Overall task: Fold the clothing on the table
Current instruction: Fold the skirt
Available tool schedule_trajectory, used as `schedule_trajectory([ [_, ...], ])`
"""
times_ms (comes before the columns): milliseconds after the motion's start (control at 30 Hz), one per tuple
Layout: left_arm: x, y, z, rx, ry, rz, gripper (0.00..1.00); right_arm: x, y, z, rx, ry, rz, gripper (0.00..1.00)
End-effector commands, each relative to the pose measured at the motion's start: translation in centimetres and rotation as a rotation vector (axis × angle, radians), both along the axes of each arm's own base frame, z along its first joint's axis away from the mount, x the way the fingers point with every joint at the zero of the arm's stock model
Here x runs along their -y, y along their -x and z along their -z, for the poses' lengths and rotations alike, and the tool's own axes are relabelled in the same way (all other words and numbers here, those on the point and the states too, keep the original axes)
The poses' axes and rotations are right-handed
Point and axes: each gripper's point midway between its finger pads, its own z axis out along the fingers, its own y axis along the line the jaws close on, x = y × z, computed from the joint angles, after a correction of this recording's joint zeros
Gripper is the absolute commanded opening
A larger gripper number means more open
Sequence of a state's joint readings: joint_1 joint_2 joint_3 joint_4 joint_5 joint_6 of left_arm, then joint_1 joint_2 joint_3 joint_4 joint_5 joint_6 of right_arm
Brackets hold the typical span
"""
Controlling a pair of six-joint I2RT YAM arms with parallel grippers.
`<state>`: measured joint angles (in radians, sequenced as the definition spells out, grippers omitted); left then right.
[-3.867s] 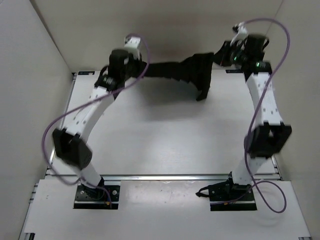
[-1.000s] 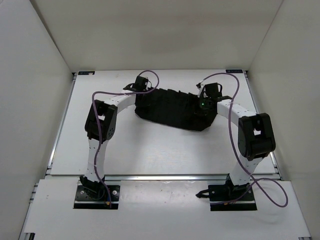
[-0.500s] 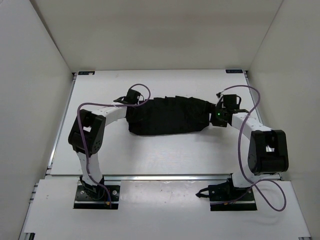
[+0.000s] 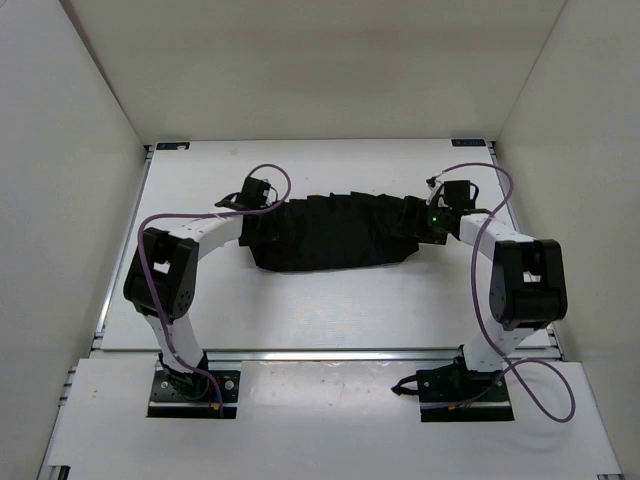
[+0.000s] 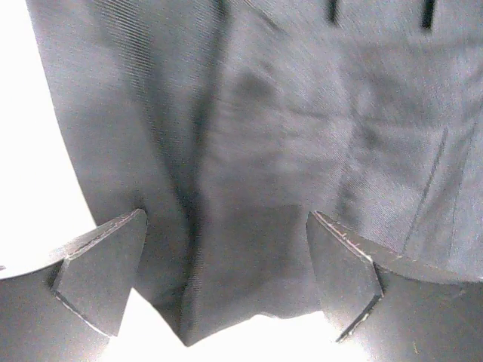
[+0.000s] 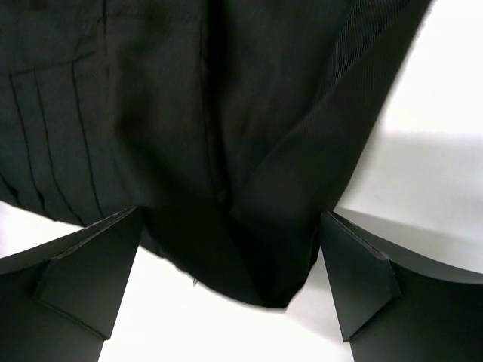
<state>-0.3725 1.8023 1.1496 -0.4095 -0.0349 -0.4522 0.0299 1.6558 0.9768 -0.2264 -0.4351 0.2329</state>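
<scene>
The clothing (image 4: 335,232) is a black garment lying as a wide, wrinkled band across the middle of the white table (image 4: 300,310). My left gripper (image 4: 252,225) is at its left end, my right gripper (image 4: 418,222) at its right end. In the left wrist view the left gripper (image 5: 226,279) is open, its fingers (image 5: 102,275) wide apart over the cloth (image 5: 287,136), whose edge lies loose between them. In the right wrist view the right gripper (image 6: 226,275) is also open, and a folded corner of the cloth (image 6: 249,188) rests on the table between its fingers (image 6: 358,275).
White walls (image 4: 60,200) close in the table at the left, back and right. Metal rails (image 4: 330,353) run along its edges. Purple cables (image 4: 270,175) loop above both wrists. Bare white tabletop lies in front of and behind the garment.
The garment was lowered from mid-air and drawn toward the near side into a flat band. The left jaws have let go and opened. The right jaws widened and that arm came far down and toward the near side.
</scene>
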Motion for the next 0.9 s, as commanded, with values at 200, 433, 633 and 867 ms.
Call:
schedule_trajectory([
  [200,-2.9,-2.3,-2.5,0.082,-0.03,-0.074,0.9,-0.2,-4.2,1.1,0.005,-0.031,-0.047,0.97],
  [433,-2.0,-2.8,0.4,0.033,-0.041,-0.055,0.73,-2.0,-5.3,0.8,0.029,-0.054,-0.112,0.42],
  [633,-1.3,-2.6,1.9,-0.006,-0.032,-0.03,0.34,-2.2,-5.6,0.5,0.014,-0.051,-0.132,0.04],
  [867,1.0,-2.1,2.9,-0.042,-0.007,0.039,0.13,-3.7,-7.1,-6.2,0.176,-0.038,-0.17,0.0],
])
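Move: Between and just ahead of the left hand's open fingers lies the skirt's left end, about 3 cm forward, 1 cm left and 2 cm below. The right hand's pinching place on the skirt's right end is roughly 4 cm ahead, 2 cm left and 2 cm below. The skirt's middle is some 15 cm right and 3 cm ahead of the left hand, and about 18 cm left of the right hand, level with it. Reaching forward and a little down about 4 cm, the right hand eases left, shuts on the skirt's right end and begins to lift. The left hand first swings some 3 cm left, rising slightly and edging forward, then sinks about 3 cm and closes its fingers on the skirt's left end while drifting forward and back right. ##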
